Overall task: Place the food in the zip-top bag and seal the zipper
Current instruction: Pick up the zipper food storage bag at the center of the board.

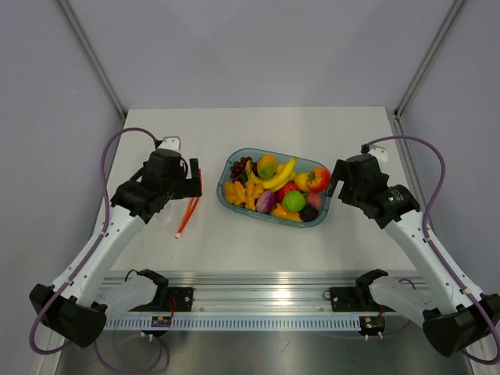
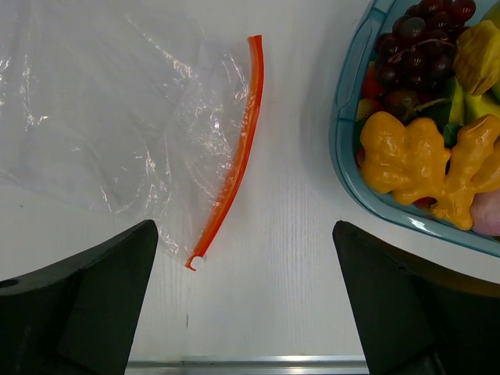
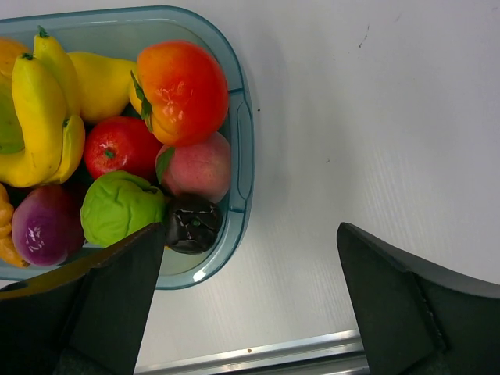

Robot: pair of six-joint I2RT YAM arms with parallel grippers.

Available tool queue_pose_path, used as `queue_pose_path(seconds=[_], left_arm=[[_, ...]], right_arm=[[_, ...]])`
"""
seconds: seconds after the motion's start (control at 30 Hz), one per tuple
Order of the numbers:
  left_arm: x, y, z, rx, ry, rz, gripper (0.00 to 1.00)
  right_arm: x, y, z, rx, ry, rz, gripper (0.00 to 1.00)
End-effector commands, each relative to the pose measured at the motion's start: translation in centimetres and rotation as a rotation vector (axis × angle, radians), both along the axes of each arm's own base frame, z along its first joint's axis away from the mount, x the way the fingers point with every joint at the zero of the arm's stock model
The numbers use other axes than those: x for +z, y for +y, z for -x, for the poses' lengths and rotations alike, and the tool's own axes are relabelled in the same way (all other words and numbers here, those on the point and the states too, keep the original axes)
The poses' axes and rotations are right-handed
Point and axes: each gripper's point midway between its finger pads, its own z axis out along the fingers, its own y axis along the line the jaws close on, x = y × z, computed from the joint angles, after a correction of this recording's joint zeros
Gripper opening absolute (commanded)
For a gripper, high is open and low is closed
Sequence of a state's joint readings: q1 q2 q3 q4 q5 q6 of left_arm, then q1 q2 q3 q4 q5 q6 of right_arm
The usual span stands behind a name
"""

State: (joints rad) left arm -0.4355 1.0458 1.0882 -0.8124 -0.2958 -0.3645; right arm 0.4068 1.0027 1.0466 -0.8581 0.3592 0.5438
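Observation:
The food [image 1: 275,190] fills a blue-tinted clear oval tray [image 1: 226,199] at the table's middle: banana, tomato, red, green, purple pieces and dark grapes [image 2: 418,43]. The zip-top bag [image 2: 109,117] lies flat and empty to the tray's left, mostly under the left arm in the top view. Its orange-red zipper [image 2: 242,148] [image 1: 189,209] runs along the bag's right edge. My left gripper [image 2: 246,258] hovers open above the bag's zipper. My right gripper [image 3: 250,258] is open over the tray's right end [image 3: 242,156], beside the tomato [image 3: 181,90] and a dark piece [image 3: 193,224].
A metal rail [image 1: 258,301] runs along the near table edge, by the arm bases. Grey walls close the table at the back and sides. White table surface [image 1: 266,133] lies behind the tray and to its right [image 3: 375,117].

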Motion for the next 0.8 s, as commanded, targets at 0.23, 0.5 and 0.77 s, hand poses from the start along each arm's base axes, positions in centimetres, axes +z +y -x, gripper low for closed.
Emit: queue_pose_path(seconds=[0.23,0.5,0.77], left_arm=[[0.2,1.6,-1.0,0.091,-0.023,-0.071,0.99],[-2.2,0.8,-0.6,0.028,0.076,-0.094,0.99],[-7.2,0.5,-1.3,0.099,0.215,-0.187,0.96]], right_arm=[[1.3,0.3,-0.7,-0.012,-0.069,-0.034,1.0],[0.6,1.3,-0.8,0.015,-0.052,-0.073,0.99],[0.6,1.8,-1.0,0.041,-0.067,-0.086,1.0]])
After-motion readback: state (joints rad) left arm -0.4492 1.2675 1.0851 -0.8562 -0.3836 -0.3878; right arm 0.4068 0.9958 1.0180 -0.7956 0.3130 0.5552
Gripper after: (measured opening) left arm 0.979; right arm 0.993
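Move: The storage bag lies flat under the left hand. The middle of its orange zipper is about 6 cm ahead, 2 cm to the left and roughly 20 cm below, and the zipper's near end some 6 cm back and 6 cm left. The fruit tray's middle is around 11 cm ahead and 26 cm right of that hand, its grapes about 16 cm ahead and 15 right. From the right hand the zipper's middle is some 46 cm left and 5 cm ahead. Nothing is touched yet: the left hand heads down towards the bag's orange zipper, sinking about 5 cm, slowly at first and faster at the end. On the way its fingers tip some 10 degrees steeper and its left side rises a little, the gripper staying wide open. ##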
